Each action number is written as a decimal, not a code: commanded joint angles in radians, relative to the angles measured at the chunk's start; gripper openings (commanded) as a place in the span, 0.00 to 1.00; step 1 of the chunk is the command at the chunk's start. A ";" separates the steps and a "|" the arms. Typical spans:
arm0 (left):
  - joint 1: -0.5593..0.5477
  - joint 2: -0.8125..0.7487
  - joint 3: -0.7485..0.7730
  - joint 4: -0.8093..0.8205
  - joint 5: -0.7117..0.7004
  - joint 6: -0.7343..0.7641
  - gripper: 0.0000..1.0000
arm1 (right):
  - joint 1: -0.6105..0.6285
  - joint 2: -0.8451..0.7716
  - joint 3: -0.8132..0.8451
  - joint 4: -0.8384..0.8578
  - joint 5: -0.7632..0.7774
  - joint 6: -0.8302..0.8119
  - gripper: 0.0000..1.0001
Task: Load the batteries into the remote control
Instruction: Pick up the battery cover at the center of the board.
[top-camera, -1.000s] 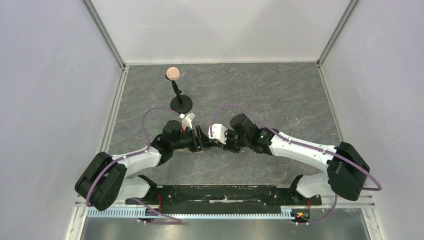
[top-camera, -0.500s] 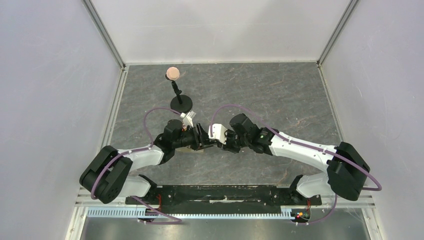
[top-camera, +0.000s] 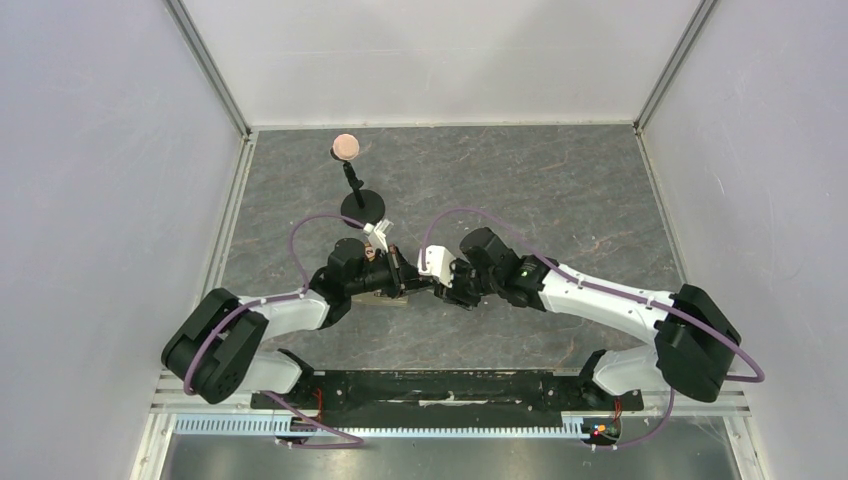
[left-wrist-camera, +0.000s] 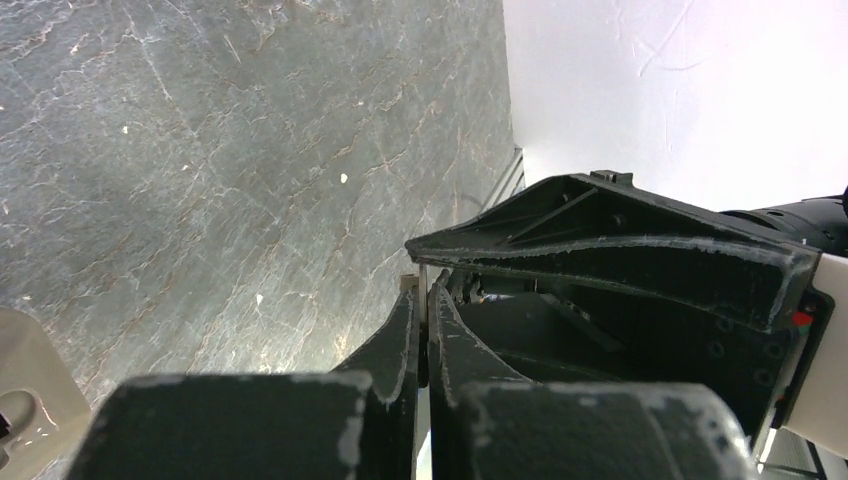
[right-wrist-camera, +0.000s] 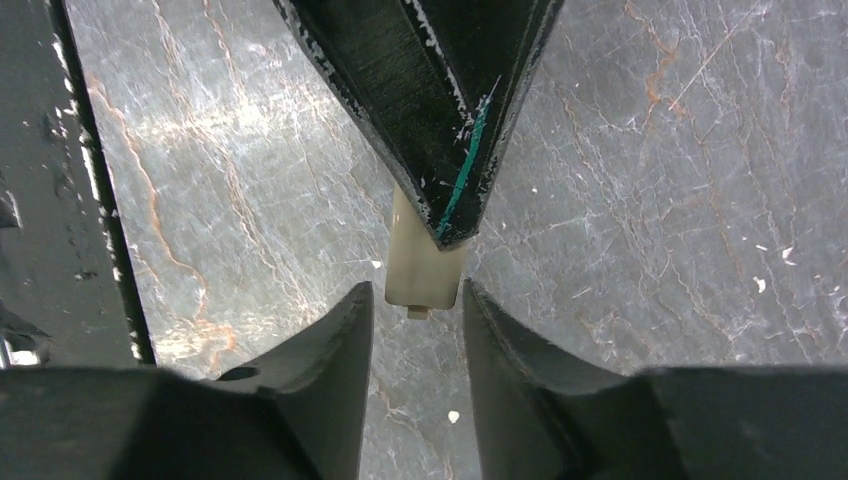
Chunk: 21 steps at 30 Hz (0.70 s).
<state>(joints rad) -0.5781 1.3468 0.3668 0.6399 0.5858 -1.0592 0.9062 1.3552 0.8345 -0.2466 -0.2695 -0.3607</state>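
Note:
My left gripper (left-wrist-camera: 425, 290) is shut on a thin beige cover piece (right-wrist-camera: 424, 268), which shows edge-on between its fingertips. My right gripper (right-wrist-camera: 415, 300) stands open around the free end of that cover, with a small gap on each side. Both grippers meet tip to tip mid-table, left gripper (top-camera: 408, 283) and right gripper (top-camera: 440, 288). A tan corner at the left wrist view's lower left looks like the remote control (left-wrist-camera: 25, 400), back side up; a tan sliver (top-camera: 380, 297) shows under the left gripper from above. The batteries are out of view.
A black stand (top-camera: 362, 208) with a peach ball (top-camera: 345, 147) on top rises just behind the left gripper. White walls enclose the grey stone-patterned table (top-camera: 560, 190) on three sides.
The left gripper's jaws have gone from wide open to shut on the cover piece. The right gripper's jaws have opened slightly off it. The left arm has shifted a little to the right.

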 joint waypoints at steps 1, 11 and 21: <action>-0.002 -0.037 0.004 0.042 0.011 -0.023 0.02 | 0.003 -0.059 0.008 0.049 -0.004 0.115 0.48; 0.001 -0.291 -0.013 -0.141 -0.087 -0.043 0.02 | -0.006 -0.230 -0.040 0.147 0.234 0.772 0.74; 0.001 -0.624 -0.018 -0.339 -0.201 -0.184 0.02 | 0.004 -0.412 -0.373 0.749 0.263 1.567 0.72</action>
<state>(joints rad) -0.5781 0.8051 0.3573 0.3763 0.4458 -1.1423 0.9016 0.9333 0.5053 0.2359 -0.0460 0.8631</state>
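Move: The left hand already pinches one end of the battery cover, whose middle lies about 2 cm to this hand's right, 1 cm ahead and 1 cm lower. From the right hand, whose fingers flank the cover's other end, that middle is some 2 cm to its left, level with it. The remote lies on the board about 11 cm to the left hand's left, 2 cm back and roughly 9 cm below; the red toy is some 14 cm left and 6 cm ahead, about as low. The right hand finishes the hand-over: its fingers spread to about twice their gap and let go of the cover, and it climbs about 10 cm while the wrist rolls and swings some 70 degrees, bringing the fingers from slanting down-left to nearly level, pointing left and forward. The left hand keeps its shut fingers pinched on the cover and lifts it about 10 cm too, drawing it some 3 cm left, away from the right hand, with only a slight tilt and turn of the wrist. ##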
